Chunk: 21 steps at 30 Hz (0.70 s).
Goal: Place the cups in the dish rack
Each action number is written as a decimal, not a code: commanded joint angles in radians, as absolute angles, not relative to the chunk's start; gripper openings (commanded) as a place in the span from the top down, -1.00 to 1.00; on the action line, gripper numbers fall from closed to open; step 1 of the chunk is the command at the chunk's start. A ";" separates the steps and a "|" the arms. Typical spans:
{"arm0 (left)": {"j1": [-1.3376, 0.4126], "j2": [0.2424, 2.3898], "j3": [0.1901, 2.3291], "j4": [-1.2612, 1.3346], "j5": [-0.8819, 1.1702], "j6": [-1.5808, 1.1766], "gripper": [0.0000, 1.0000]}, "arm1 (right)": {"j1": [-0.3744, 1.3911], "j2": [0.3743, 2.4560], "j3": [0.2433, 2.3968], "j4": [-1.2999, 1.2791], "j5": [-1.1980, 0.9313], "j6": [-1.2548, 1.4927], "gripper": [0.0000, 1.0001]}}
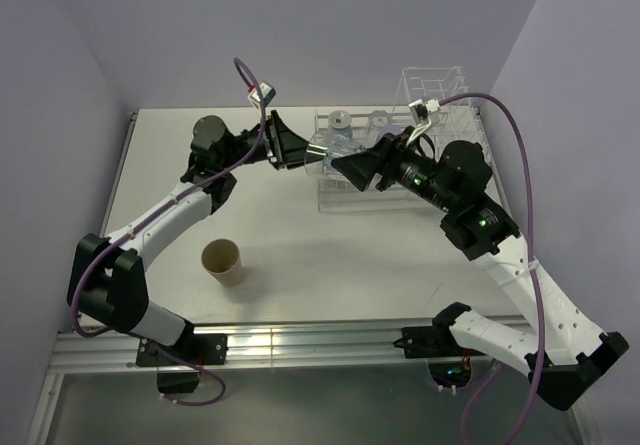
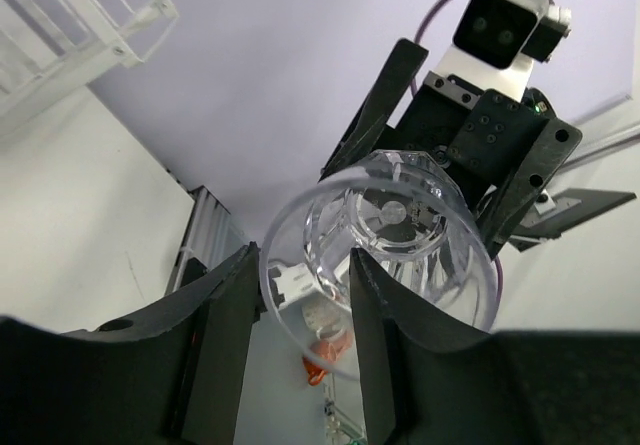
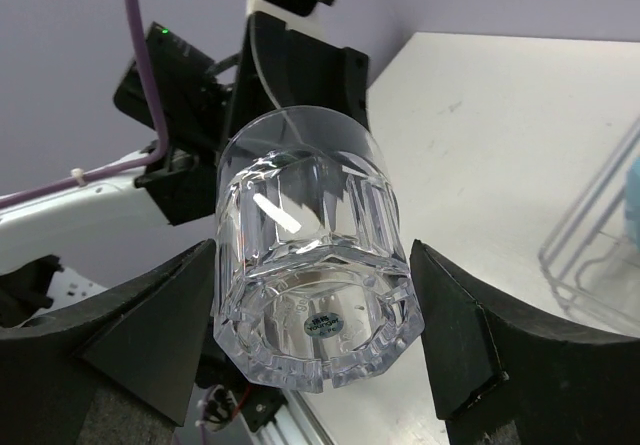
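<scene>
A clear glass (image 1: 328,155) hangs sideways in the air between my two grippers, in front of the white dish rack (image 1: 440,93). My right gripper (image 3: 312,300) is shut on its faceted base (image 3: 315,265), one finger on each side. My left gripper (image 2: 300,340) is open: one finger stands outside the glass rim (image 2: 400,235), the other inside its mouth, with the wall loose between them. A tan brown cup (image 1: 222,262) stands upright on the table near the left arm. Four cups (image 1: 340,120) sit in the rack's flat part.
The rack's taller divider section (image 1: 432,85) rises at the back right. A light blue cup (image 3: 632,200) shows behind the rack's wire edge (image 3: 590,255) in the right wrist view. Purple walls close in the white table (image 1: 300,255) at the back and sides.
</scene>
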<state>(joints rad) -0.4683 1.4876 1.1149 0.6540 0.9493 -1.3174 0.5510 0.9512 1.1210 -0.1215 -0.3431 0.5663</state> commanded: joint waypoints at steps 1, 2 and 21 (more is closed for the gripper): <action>-0.416 1.456 1.146 0.643 0.936 -1.281 0.04 | 0.523 0.928 1.184 -0.155 -0.296 0.534 1.00; -0.404 1.454 1.143 0.644 0.942 -1.288 0.03 | 0.520 0.930 1.186 -0.163 -0.292 0.529 1.00; -0.147 1.351 1.157 0.183 0.902 -1.052 0.07 | 0.491 1.428 1.598 -0.759 0.386 0.331 1.00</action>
<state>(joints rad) -0.1467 1.4010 1.1015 0.3367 0.9363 -1.1805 0.4976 1.3319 1.5467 -0.6277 0.1726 0.3771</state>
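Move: The right gripper holds the clear glass; the rack tray's middle lies about 27 cm ahead of it, 6 cm right and 35 cm below. In the tray, the light blue mug stands some 25 cm ahead of this hand, level sideways, and the purple cup 24 cm ahead and 11 cm right, both about 32 cm down. From the left hand, the glass is some 3 cm right, at its height and level fore-and-aft; the tan cup is 26 cm left, 8 cm back and 32 cm below. Keep the glass gripped in the right hand and carry it towards the rack tray, easing right and down at first, then speeding forward, about 12 cm forward in all, turning the wrist clockwise some 30 degrees and tipping the fingers down. Meanwhile draw the already open left gripper away from the glass's rim, about 11 cm left and 7 cm forward, swinging it counter-clockwise. ##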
